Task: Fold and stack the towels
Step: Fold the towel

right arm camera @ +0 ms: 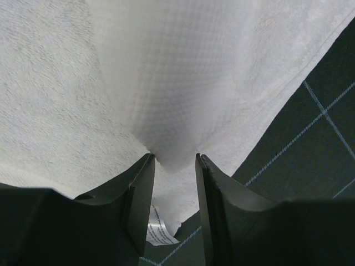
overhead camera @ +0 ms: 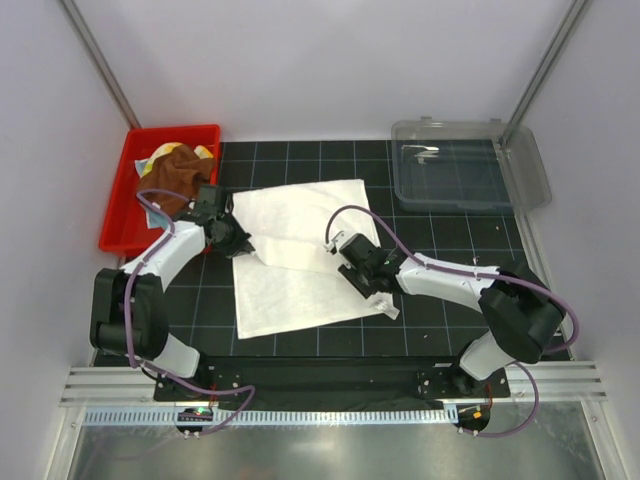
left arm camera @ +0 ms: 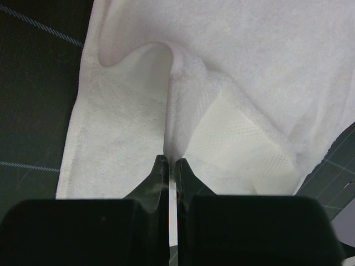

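The large white towel (overhead camera: 300, 262) lies spread on the black grid mat, with its far half partly folded over. My left gripper (overhead camera: 243, 245) (left arm camera: 170, 160) is shut on a raised fold of the white towel (left arm camera: 249, 66) at its left edge. My right gripper (overhead camera: 368, 283) (right arm camera: 173, 158) is at the towel's near right corner. Its jaws stand apart, and a lifted bunch of the white towel (right arm camera: 166, 66) fills the gap at their tips. The towel's tag (right arm camera: 158, 231) hangs below. A rust-brown towel (overhead camera: 175, 176) and a bit of yellow towel (overhead camera: 205, 152) lie in the red bin.
The red bin (overhead camera: 118, 215) stands at the back left, close to my left arm. A clear plastic container (overhead camera: 465, 195) with an open top is at the back right. Black mat (overhead camera: 470, 235) shows around the white towel.
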You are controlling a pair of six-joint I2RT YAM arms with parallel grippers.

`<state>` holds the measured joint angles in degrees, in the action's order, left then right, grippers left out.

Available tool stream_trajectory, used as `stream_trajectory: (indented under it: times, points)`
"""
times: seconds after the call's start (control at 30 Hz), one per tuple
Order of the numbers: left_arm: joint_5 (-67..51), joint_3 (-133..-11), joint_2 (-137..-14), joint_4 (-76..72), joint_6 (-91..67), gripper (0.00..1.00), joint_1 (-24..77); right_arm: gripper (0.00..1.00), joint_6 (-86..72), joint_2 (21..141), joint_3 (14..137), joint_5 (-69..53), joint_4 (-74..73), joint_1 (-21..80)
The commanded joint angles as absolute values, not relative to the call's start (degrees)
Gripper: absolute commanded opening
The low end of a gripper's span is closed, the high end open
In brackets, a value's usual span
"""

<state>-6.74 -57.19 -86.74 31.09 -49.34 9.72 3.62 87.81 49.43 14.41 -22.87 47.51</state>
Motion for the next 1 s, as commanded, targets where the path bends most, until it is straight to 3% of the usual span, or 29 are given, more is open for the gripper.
stream_trajectory:
  times: [0.0, 0.43, 0.63, 0.77, 0.97]
  points:
    - [-7.7, -59.2, -87.5, 29.5, -49.9, 0.00, 9.3, 0.43, 5.2, 88.5, 49.1, 15.1, -20.0, 48.0]
    - [-7.7, -60.6, -89.6, 29.4, -49.2, 0.00, 8.7, 0.42, 5.6, 88.2, 47.9, 18.2, -17.7, 48.5]
    - [-7.7, -60.3, -89.5, 29.7, -49.0, 0.00, 8.7, 0.28, 5.1, 88.3, 48.3, 21.2, -17.8, 48.6]
    - [-7.5, -60.2, -88.2, 30.8, -49.0, 0.00, 8.7, 0.01, 4.3, 86.8, 49.0, 24.0, -19.5, 48.6]
    - [-6.1, -63.4, -83.9, 36.3, -50.5, 0.00, 8.7, 0.01, 4.7, 83.9, 57.6, 30.8, -30.8, 48.6]
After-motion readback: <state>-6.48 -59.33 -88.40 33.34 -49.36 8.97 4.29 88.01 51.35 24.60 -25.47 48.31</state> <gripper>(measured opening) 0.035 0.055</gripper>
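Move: The loose corner of the white towel's raised flap sits between the right gripper's half-open fingers, about 1 cm below the hand point. The towel's tagged near corner is roughly 6 cm back and 5 cm to the right, some 2 cm lower. The left gripper already holds the flap's other end, about 6 cm ahead and 18 cm left of the right hand; from the left gripper, the loose corner lies 18 cm right, 6 cm back and a few centimetres lower. Sink the right gripper about 1 cm over the flap's loose corner, shut the fingers to pinch it, then lift it nearly 3 cm while drawing left and a little forward, tilting the wrist slightly. Keep the left gripper shut on its end of the flap and nearly in place. ##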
